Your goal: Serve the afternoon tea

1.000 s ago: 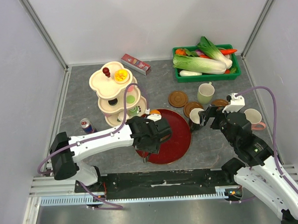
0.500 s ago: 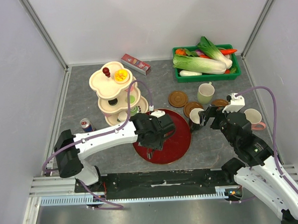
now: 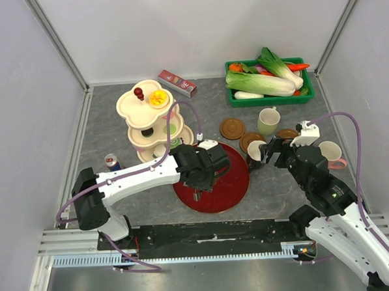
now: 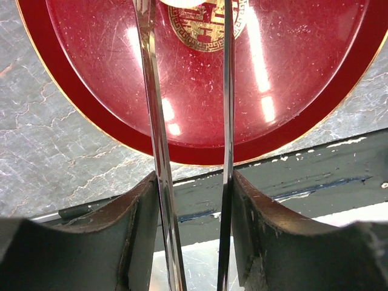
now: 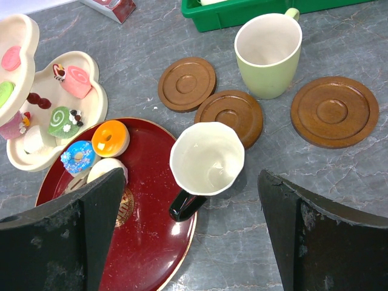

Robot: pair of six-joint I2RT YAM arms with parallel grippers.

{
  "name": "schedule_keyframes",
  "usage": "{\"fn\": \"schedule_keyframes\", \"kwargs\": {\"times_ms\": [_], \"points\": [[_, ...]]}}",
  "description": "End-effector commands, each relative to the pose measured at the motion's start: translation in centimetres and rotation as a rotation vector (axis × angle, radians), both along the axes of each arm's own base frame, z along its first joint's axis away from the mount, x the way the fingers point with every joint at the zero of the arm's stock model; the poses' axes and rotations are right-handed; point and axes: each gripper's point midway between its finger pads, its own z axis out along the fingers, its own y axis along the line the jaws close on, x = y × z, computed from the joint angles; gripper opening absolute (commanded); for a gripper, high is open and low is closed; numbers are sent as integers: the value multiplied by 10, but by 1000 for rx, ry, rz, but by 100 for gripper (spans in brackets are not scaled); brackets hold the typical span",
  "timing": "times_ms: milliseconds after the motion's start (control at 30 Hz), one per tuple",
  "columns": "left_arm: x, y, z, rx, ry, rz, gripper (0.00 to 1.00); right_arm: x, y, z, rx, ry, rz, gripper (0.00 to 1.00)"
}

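Observation:
My left gripper (image 3: 197, 178) hangs over the red plate (image 3: 229, 183), shut on metal tongs (image 4: 154, 121). Both tong blades are pressed between the fingers and reach toward a white sweet (image 4: 182, 2) at the plate's far side. An orange donut (image 5: 110, 138), a blue donut (image 5: 77, 157) and a white sweet (image 5: 104, 170) lie on the plate. My right gripper (image 5: 191, 200) is open above the black mug (image 5: 206, 159), which stands by the plate's right rim. A pale green mug (image 5: 268, 53) stands among three brown coasters (image 5: 233, 115). More sweets sit on the tiered stand (image 3: 150, 115).
A green crate of vegetables (image 3: 269, 83) is at the back right. A red box (image 3: 177, 83) lies behind the stand, and a drink can (image 3: 113, 163) stands behind the left arm. A pink mug with a white inside (image 3: 332, 152) sits beside the right arm. The table's front rail (image 4: 315, 176) runs below the plate.
The left arm has shifted right and forward over the red plate, and its fingers have squeezed the tongs narrower. The right arm has not moved.

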Motion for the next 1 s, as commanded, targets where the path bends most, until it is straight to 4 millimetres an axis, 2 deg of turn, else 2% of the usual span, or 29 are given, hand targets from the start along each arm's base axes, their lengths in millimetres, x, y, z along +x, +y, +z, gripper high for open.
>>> {"fn": "schedule_keyframes", "kwargs": {"times_ms": [0, 300, 433, 633, 833, 967], "points": [[11, -1, 35, -69, -83, -21, 49, 2, 0, 8, 25, -29, -10, 98], [14, 14, 90, -172, -184, -9, 48, 2, 0, 7, 22, -27, -11, 98], [22, 27, 124, -200, -265, 21, 48, 2, -1, 8, 23, -30, -12, 98], [39, 58, 177, -208, -419, 122, 49, 2, 0, 8, 25, -30, -11, 98], [49, 92, 203, -191, -501, 237, 49, 1, 0, 9, 27, -32, -8, 98], [58, 114, 212, -167, -534, 318, 49, 2, 0, 9, 26, -32, -6, 98]]}}
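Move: The left hand grips the tongs, whose tips are on the white donut on the red plate, about 12 cm ahead, 3 cm right and 8 cm below. Their way leads to the cake stand's top tier, roughly 25 cm ahead, 13 cm left and 12 cm higher. The blue donut lies 14 cm ahead and 3 cm left, the orange donut 18 cm ahead and 3 cm right. From the idle right hand, the white donut is some 27 cm left, 4 cm ahead and 18 cm below. Straight up at first, then on up while veering left and forward towards the cake stand, the left hand rises about 19 cm, with some 6 cm left and 5 cm forward. It keeps its squeeze on the tongs, which hold the white donut at their tips, and the wrist tilts nearly 30 degrees so that the fingers swing forward. ##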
